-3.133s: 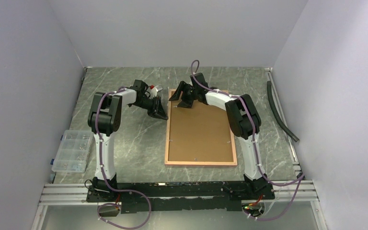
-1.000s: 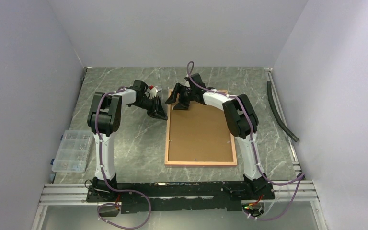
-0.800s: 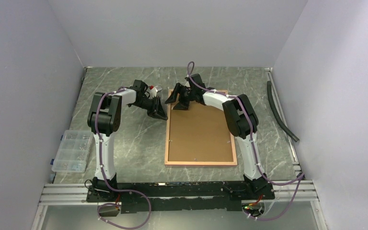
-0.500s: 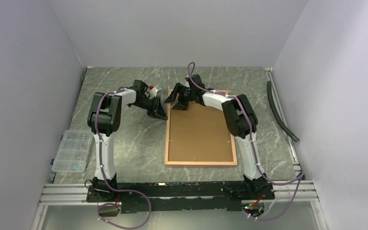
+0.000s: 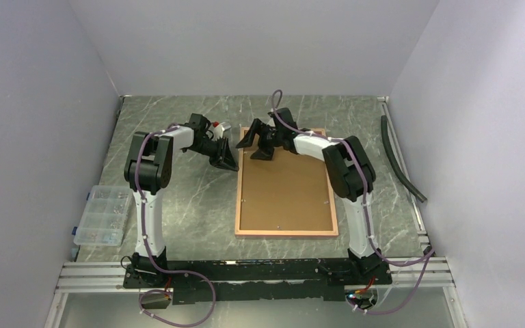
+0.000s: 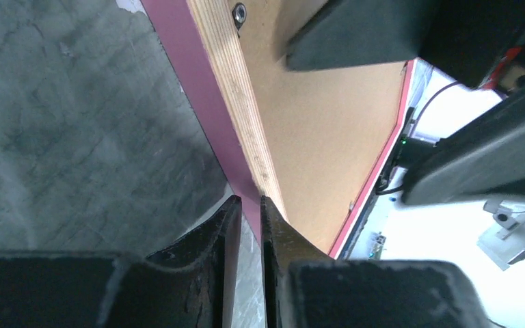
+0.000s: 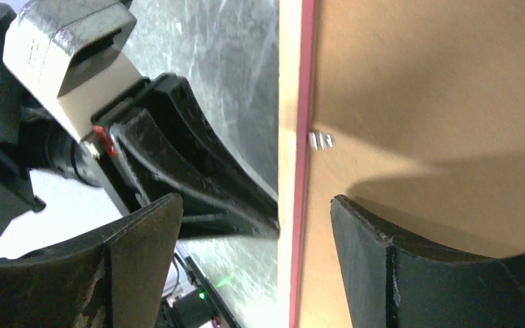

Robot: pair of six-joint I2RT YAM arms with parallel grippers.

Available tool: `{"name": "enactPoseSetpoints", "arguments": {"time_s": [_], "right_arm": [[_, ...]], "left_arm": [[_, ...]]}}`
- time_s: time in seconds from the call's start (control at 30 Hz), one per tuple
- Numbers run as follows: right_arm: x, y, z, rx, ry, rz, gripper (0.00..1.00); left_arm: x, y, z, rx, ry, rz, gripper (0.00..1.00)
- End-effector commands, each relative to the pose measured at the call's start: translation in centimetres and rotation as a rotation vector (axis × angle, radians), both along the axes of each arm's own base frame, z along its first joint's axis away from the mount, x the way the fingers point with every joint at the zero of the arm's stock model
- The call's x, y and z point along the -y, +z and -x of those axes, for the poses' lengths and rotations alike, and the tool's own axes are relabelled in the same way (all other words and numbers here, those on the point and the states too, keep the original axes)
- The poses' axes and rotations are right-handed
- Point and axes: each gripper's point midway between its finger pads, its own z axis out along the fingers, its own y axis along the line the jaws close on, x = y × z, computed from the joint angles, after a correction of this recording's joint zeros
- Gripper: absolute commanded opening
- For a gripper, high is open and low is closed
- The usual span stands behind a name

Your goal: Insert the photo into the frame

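Note:
The frame [image 5: 238, 198] lies face down on the table, with its light wood back and the brown backing board [image 5: 287, 191] up. My left gripper [image 5: 230, 162] is at the frame's left edge near the far corner. In the left wrist view it [image 6: 249, 205] is shut on the frame's pink and wood edge [image 6: 225, 89]. My right gripper [image 5: 254, 142] is open above the far left corner. In the right wrist view its jaws [image 7: 256, 199] straddle the frame's edge [image 7: 290, 82] without touching it, above the backing board [image 7: 424, 82]. The photo is hidden.
A clear compartment box [image 5: 101, 215] sits at the table's left edge. A black hose [image 5: 400, 160] lies along the right side. A small metal clip [image 7: 320, 141] sits on the board by the frame's edge. Grey walls close in three sides.
My right gripper moved left toward the frame's far left corner, then shifted slightly back right. The left arm and the frame have not moved.

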Motion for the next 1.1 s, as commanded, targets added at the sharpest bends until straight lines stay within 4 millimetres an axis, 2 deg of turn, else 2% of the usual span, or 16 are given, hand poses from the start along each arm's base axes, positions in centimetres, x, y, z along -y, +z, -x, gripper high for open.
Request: {"name": "enactPoseSetpoints", "arguments": {"time_s": [0.0,0.13,0.3,0.4,0.5,0.63,0.77,0.9,1.07], "right_arm": [[5.9,6.4,-1.7,0.152,-0.096,0.020,0.87],[14.4,7.9,-2.9,0.175,-0.249,0.097,0.98],[25.1,6.9,-3.0,0.148,-0.481,0.343,1.00],[29.5,4.9,-2.6,0.103,-0.595,0.438,1.00],[31.7,2.7,-2.5,0.059,-0.641,0.480,1.00],[31.5,0.2,-3.0,0.017,-0.627,0.479,1.00],[29.5,-1.6,-4.0,-0.019,-0.575,0.385,1.00],[25.1,-1.4,-5.5,0.016,-0.462,0.353,1.00],[17.5,0.1,-7.4,0.046,-0.315,0.244,1.00]], "left_arm": [[-1.4,1.8,-0.3,0.112,-0.021,-0.045,0.23],[-2.1,1.9,1.0,0.143,-0.068,-0.080,0.25],[-3.0,1.1,3.3,0.160,-0.134,-0.142,0.26],[-2.9,0.3,5.0,0.155,-0.175,-0.170,0.26],[-2.3,-0.5,6.8,0.152,-0.219,-0.187,0.26],[-1.2,-1.2,8.7,0.156,-0.274,-0.203,0.26],[-0.3,-1.5,9.8,0.164,-0.310,-0.205,0.26],[0.9,-1.4,11.0,0.169,-0.339,-0.190,0.25],[3.9,-0.5,12.6,0.188,-0.420,-0.145,0.26]]}}
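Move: The frame's right side is about 29 cm to the right hand's right and 13 cm back, some 4 cm lower; its far right corner is 28 cm right and 5 cm ahead. The backing board's middle lies 14 cm right and 14 cm back. From the left hand, the frame's left side is 2 cm right with its middle 5 cm back; the board's middle is 19 cm right and 5 cm back, all roughly level. Opening, right hand arcs 30 cm right, then pushes the right side forward-left; left hand slides back 12 cm. ##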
